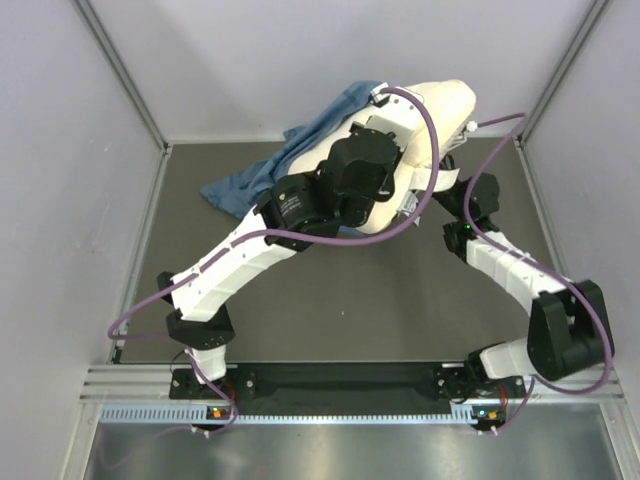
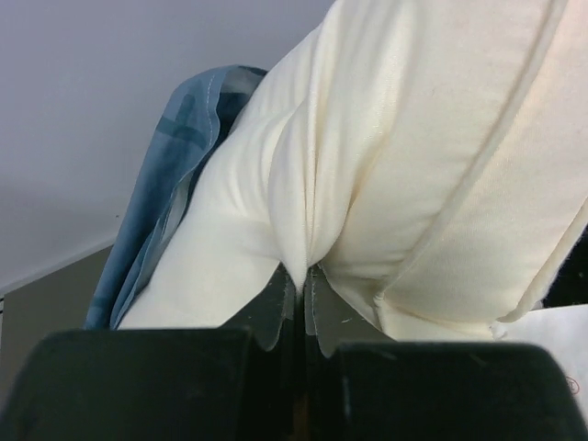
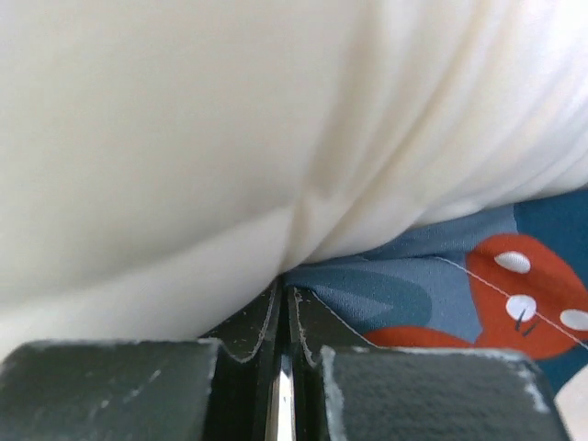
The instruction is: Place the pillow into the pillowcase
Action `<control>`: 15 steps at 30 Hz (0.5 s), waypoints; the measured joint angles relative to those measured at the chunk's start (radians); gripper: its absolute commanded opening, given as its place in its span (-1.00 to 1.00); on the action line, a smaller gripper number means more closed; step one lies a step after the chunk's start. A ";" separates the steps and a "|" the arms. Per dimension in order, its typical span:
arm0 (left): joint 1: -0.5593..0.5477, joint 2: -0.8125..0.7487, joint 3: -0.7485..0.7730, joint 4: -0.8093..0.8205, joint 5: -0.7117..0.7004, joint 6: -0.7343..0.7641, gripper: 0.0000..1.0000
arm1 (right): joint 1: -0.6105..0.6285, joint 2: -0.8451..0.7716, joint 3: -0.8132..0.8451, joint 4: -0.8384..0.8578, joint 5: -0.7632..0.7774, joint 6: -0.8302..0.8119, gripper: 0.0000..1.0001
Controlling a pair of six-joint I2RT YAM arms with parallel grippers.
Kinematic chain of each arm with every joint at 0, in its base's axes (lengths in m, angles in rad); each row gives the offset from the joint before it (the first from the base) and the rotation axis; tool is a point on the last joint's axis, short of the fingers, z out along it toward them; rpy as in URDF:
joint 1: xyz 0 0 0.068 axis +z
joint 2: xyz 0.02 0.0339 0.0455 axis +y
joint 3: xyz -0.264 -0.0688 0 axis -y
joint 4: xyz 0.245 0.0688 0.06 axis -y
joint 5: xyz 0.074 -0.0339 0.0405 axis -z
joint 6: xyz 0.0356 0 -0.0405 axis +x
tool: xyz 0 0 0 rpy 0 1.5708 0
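Observation:
The cream-white pillow [image 1: 440, 100] is held up in the air above the far middle of the table, between both grippers. The blue pillowcase [image 1: 290, 160] trails from it toward the left. In the left wrist view my left gripper [image 2: 308, 280] is shut on a pinched fold of the pillow [image 2: 413, 165], with the pillowcase [image 2: 175, 175] wrapped round its left side. My right gripper [image 3: 287, 296] is shut where a crease of the pillow [image 3: 230, 138] meets the pillowcase [image 3: 432, 276]; the crease runs into the jaws. A red bow print [image 3: 524, 303] shows to its right.
The dark table [image 1: 380, 310] is walled by pale panels with metal posts [image 1: 125, 75] on the left, back and right. Purple cables [image 1: 430, 150] loop over both arms. The right arm's elbow [image 1: 570, 335] sits near the right wall.

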 measured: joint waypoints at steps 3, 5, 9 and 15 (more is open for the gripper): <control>-0.007 -0.026 -0.052 0.068 -0.023 0.011 -1.00 | 0.002 -0.071 0.001 -0.104 0.000 -0.052 -1.00; -0.001 -0.033 -0.094 0.090 -0.036 0.010 -1.00 | 0.003 -0.085 -0.023 -0.129 0.004 -0.069 -1.00; 0.054 0.024 -0.134 0.067 -0.002 -0.035 -1.00 | 0.015 -0.161 -0.112 -0.334 0.028 -0.138 -1.00; 0.175 0.100 -0.185 0.003 0.164 -0.135 -1.00 | 0.051 -0.329 -0.207 -0.696 0.047 -0.277 -1.00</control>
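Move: Down to the left hand's left, about 18 cm over and 30 cm below, lies the middle of the pillowcase, roughly level in reach. The pillow, pinched in that hand, has its bulk some 4 cm ahead, 3 cm to the right and 10 cm below. The right hand, holding the pillowcase's edge, has the pillowcase's middle about 5 cm ahead, 24 cm left and 22 cm down; the pillow's middle is around 7 cm ahead, 4 cm left and 3 cm below. Swinging down together from the raised position, both shut grippers keep their hold and drop about 12 cm, to shake the pillow down into the pillowcase. The left, still pinching the pillow, also goes some 7 cm forward and tips its fingers down; the right draws about 6 cm back, its left-pointing fingers tilting down by roughly 30 degrees, still gripping the pillowcase's edge. ##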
